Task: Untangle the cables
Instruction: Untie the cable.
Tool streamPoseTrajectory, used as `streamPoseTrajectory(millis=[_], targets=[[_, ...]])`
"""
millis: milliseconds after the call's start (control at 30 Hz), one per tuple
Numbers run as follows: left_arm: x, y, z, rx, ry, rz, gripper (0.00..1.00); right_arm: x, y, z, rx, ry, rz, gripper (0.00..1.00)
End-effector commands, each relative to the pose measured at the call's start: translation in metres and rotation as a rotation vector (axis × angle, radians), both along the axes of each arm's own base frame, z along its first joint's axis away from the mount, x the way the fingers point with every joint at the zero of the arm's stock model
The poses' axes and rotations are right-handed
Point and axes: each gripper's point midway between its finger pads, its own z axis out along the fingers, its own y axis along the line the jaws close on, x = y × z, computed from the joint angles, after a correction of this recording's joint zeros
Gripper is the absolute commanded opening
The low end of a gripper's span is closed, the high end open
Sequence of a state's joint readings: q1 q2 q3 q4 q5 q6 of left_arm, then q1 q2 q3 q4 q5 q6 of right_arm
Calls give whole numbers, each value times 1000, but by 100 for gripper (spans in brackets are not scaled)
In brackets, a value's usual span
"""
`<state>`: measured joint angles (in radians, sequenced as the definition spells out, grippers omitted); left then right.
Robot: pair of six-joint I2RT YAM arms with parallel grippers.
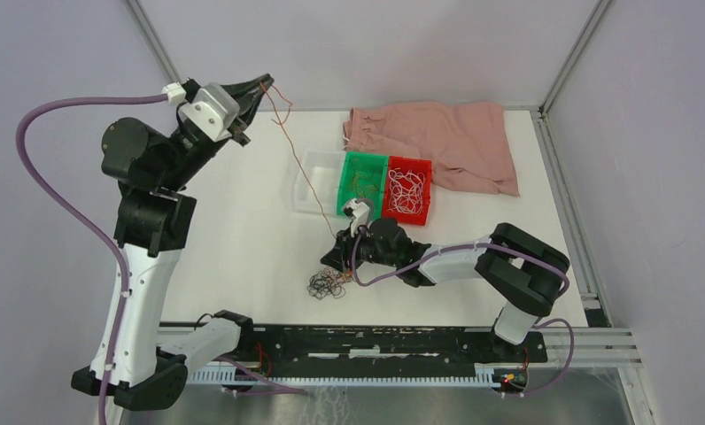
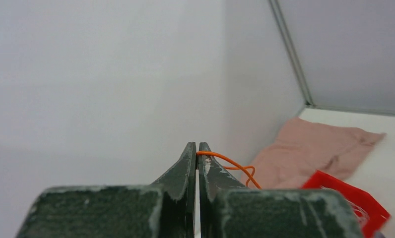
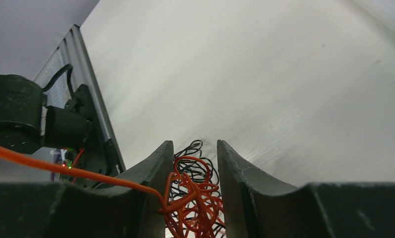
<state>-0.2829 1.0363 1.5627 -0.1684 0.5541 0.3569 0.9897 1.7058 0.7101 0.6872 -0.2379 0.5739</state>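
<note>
High at the back left, my left gripper is shut on one orange cable. That strand runs taut down across the table to my right gripper. The right gripper's jaws are closed partway on a tangle of orange and black cables resting on the table. The strand leaves the tangle over the finger on the left side of the right wrist view. Black loops of the tangle spill out past the fingertips toward the front rail.
Three small bins stand side by side behind the right gripper: a clear one, a green one with brownish wires and a red one with white wires. A pink cloth lies at the back right. Enclosure walls surround the table.
</note>
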Motion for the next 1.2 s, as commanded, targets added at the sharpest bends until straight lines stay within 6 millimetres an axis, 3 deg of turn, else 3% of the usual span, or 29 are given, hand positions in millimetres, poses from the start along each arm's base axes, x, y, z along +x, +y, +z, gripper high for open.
streamPoseTrajectory(millis=[0,100,333,433,533,633,733,867,967,1167], targets=[[3,45,84,-112,-284,259,3,21,-8,-10,-21,-59,-106,45],[-2,65,122,-195,-408,359,3,22,-10,-16,-20,-51,-120,46],[-47,110,207,-375,-757,545,3,21,-18,-29,-33,-47,-147,50],[-67,121,232,-423,-873,587,3,20,-20,-27,-34,-54,-147,52],[-77,119,245,-416,-901,567,3,20,-23,-26,-28,-59,-154,53],[-72,112,241,-388,-862,528,3,19,-23,-19,-14,-67,-150,54],[-58,96,220,-322,-760,464,3,20,-22,-1,12,-90,-149,55],[-33,72,176,-227,-634,371,3,22,-17,45,51,-143,-129,58],[-23,60,154,-182,-558,318,3,23,-15,81,66,-194,-114,63],[-1,31,104,-110,-389,183,3,25,-9,127,100,-268,-83,66]])
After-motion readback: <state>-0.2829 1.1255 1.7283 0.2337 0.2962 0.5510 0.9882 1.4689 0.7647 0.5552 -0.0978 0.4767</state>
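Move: The left hand already holds one end of the orange cable high up; the cable tangle lies about 55 cm below it, some 9 cm back and 11 cm to its right. From the right hand, at the cable's lower run, the tangle is about 8 cm below, 4 cm back and 1 cm left. The clear tray stands roughly 21 cm ahead and 4 cm left of the right hand, the green tray as far ahead but 6 cm right, both about 7 cm below. Still pinching the orange cable, left rises 23 cm leftward, then sinks; right dips, opens, lifts from the tangle. ##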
